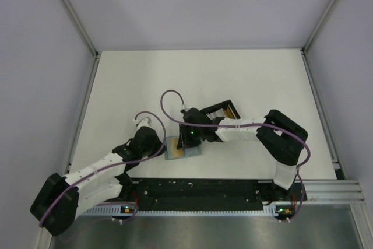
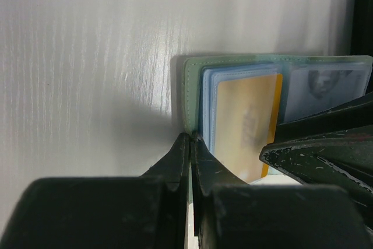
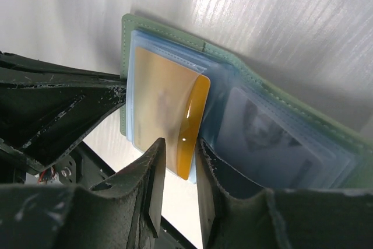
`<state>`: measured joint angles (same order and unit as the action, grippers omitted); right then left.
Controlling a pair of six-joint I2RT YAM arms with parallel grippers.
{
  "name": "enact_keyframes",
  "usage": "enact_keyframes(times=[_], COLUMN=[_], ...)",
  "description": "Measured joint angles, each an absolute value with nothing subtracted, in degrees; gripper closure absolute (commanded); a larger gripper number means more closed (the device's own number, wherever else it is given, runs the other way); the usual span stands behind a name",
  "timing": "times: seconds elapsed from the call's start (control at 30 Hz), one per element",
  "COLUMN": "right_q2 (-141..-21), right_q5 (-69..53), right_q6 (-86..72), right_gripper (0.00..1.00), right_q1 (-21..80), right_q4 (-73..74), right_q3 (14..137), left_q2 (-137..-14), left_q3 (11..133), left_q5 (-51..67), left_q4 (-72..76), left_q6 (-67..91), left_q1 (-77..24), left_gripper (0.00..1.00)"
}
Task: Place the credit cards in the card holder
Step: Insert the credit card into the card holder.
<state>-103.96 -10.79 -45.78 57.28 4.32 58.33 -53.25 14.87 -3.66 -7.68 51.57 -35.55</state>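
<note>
The sage-green card holder (image 1: 173,150) lies open on the white table, its pale blue slotted inside facing up (image 2: 195,86) (image 3: 280,103). A yellow-orange credit card (image 2: 247,123) (image 3: 169,109) sits partly in a left-hand slot, its free edge bowed up. A grey-white card (image 3: 262,129) shows behind the clear slot beside it. My left gripper (image 2: 190,139) (image 1: 162,147) is shut on the holder's near left edge. My right gripper (image 3: 178,155) (image 1: 189,141) straddles the orange card's free edge with jaws a little apart. Whether they pinch it is unclear.
A black open box (image 1: 223,111) with compartments stands just behind the right gripper. The right gripper's dark fingers (image 2: 326,144) crowd the holder's right half in the left wrist view. The table's black front rail (image 1: 198,189) runs close below the holder.
</note>
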Motion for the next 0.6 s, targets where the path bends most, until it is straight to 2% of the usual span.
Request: enact_keyframes(times=[0.27,0.43,0.47,0.6], right_q2=[-104.86,-105.51,-105.56,-105.65], right_q5=[-12.19,-13.13,-13.30,-13.45], right_q6=[-45.08,-45.15,-45.15,-45.15], right_gripper=[0.76,0.89,0.95,0.99], right_q1=[57.28,57.23,57.21,57.14], right_q4=[4.29,3.86,3.86,3.88], right_q3=[59.37,59.37,59.37,59.37], left_q2=[-53.23,-53.23,-53.23,-53.12], left_q3=[14.87,14.90,14.92,15.00], left_q5=[-3.73,-3.95,-3.99,-4.19], left_q4=[-7.70,-7.77,-7.79,-8.12], left_q6=[51.20,50.87,50.85,50.76], left_q1=[-35.55,-35.55,-35.53,-35.38], left_gripper=[1.00,1.00,1.00,1.00])
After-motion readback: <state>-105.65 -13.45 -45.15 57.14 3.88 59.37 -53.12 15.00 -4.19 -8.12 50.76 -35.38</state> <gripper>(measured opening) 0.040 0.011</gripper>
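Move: The orange card, mostly in its sleeve with the strip along its right side still bare, has its middle some 3 cm left and 1 cm ahead of the right hand, about 1 cm below it; the bare strip stands between the right fingers. The holder's other page is centred roughly 5 cm right and 1 cm back. The card tray lies about 18 cm right and 16 cm ahead. From the left hand, pinching the holder's left edge, the card's middle is about 4 cm right and 1 cm ahead. The orange card's bare strip is pinched by the right fingers, which go from about a quarter open to nearly shut around it as the hand eases some 0.5 cm left, further onto the card, and slightly back, the wrist barely turning. The left hand keeps its grip on the holder's left edge, holding against this push. ##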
